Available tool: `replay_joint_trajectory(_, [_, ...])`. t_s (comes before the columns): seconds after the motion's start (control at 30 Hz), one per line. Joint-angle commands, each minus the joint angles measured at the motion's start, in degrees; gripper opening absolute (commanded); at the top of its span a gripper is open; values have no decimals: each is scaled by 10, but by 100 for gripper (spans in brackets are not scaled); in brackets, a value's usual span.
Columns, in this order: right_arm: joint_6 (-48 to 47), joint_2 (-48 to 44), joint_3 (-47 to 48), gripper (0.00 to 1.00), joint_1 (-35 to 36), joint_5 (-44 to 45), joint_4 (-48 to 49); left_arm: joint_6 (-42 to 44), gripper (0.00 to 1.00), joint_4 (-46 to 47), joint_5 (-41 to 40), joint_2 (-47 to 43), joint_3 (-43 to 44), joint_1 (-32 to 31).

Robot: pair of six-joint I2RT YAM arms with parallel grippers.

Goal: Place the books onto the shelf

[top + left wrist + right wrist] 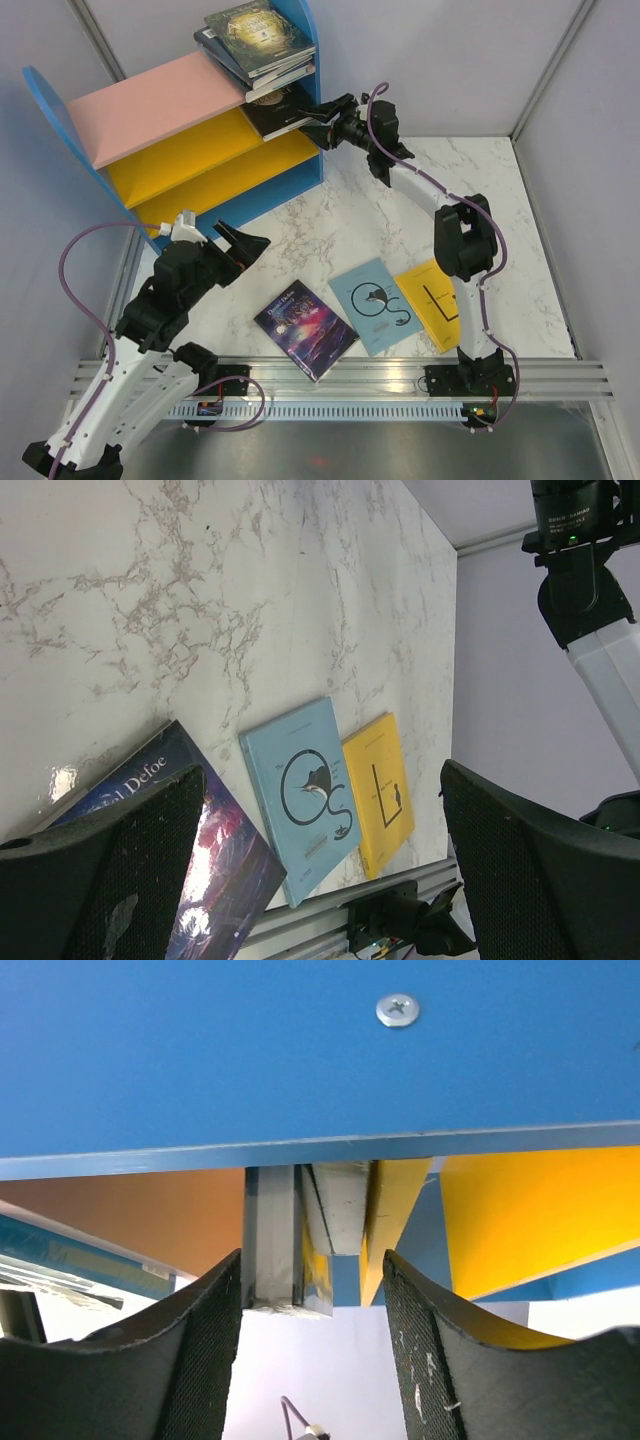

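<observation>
The shelf (pixel 150 105) stands at the back left, with blue sides, a pink top and two yellow boards. Several books (pixel 258 40) are stacked on its pink top at the right end. A black book (pixel 278 116) lies on the upper yellow board. My right gripper (pixel 322 112) is at that book's outer edge, open; in the right wrist view the book's grey edge (pixel 270 1230) sits between the parted fingers of the right gripper (pixel 312 1285), under the blue side panel (pixel 300 1060). My left gripper (pixel 240 245) hangs open and empty over the table.
Three books lie flat near the table's front edge: a navy-purple one (pixel 305 328), a pale blue one (pixel 377 303) and a yellow one (pixel 432 300), part of it under the right arm. The left wrist view shows the same pale blue book (pixel 300 790) and yellow book (pixel 380 790).
</observation>
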Motion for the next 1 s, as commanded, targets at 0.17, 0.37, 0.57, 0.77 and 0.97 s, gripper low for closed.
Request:
replay_joint_trajectory(0.17, [-30,-45,-2,49,-1,-23,-10,24,100,33,2,6,8,2])
replay_joint_trajectory(0.37, [-62,-50,6,38,-1,-24,-35,27,100,33,-4,4,8,2])
replay_joint_trajectory(0.57, [-57,-40,14,32,-1,-16,-35,30,100,31,-8,-1,11,2])
replay_joint_trajectory(0.77, [-45,-8,64,31,0,4,-49,32,100,25,-15,-10,13,2])
replay_joint_trajectory(0.97, [-36,29,127,28,8,29,-64,37,100,18,-17,-16,15,2])
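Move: The black book on the upper yellow shelf has its front edge sticking out between the right hand's half-open fingers; its middle lies about 4 cm ahead, 9 cm to the left and 1 cm higher. The pale book lies just beneath, about 5 cm ahead, 9 cm left and 1 cm lower. The top stack is some 6 cm ahead, 9 cm left and 14 cm up. From the left hand, the black book is roughly 33 cm ahead, 5 cm right and 8 cm up. The right fingers close from over half open to about a third, coming in on both sides of the black book's jutting edge beside the blue side panel. Meanwhile the hand eases back about 1 cm, then rises to end roughly 1.5 cm higher and pushes about 1.5 cm forward and slightly left, into the shelf. ##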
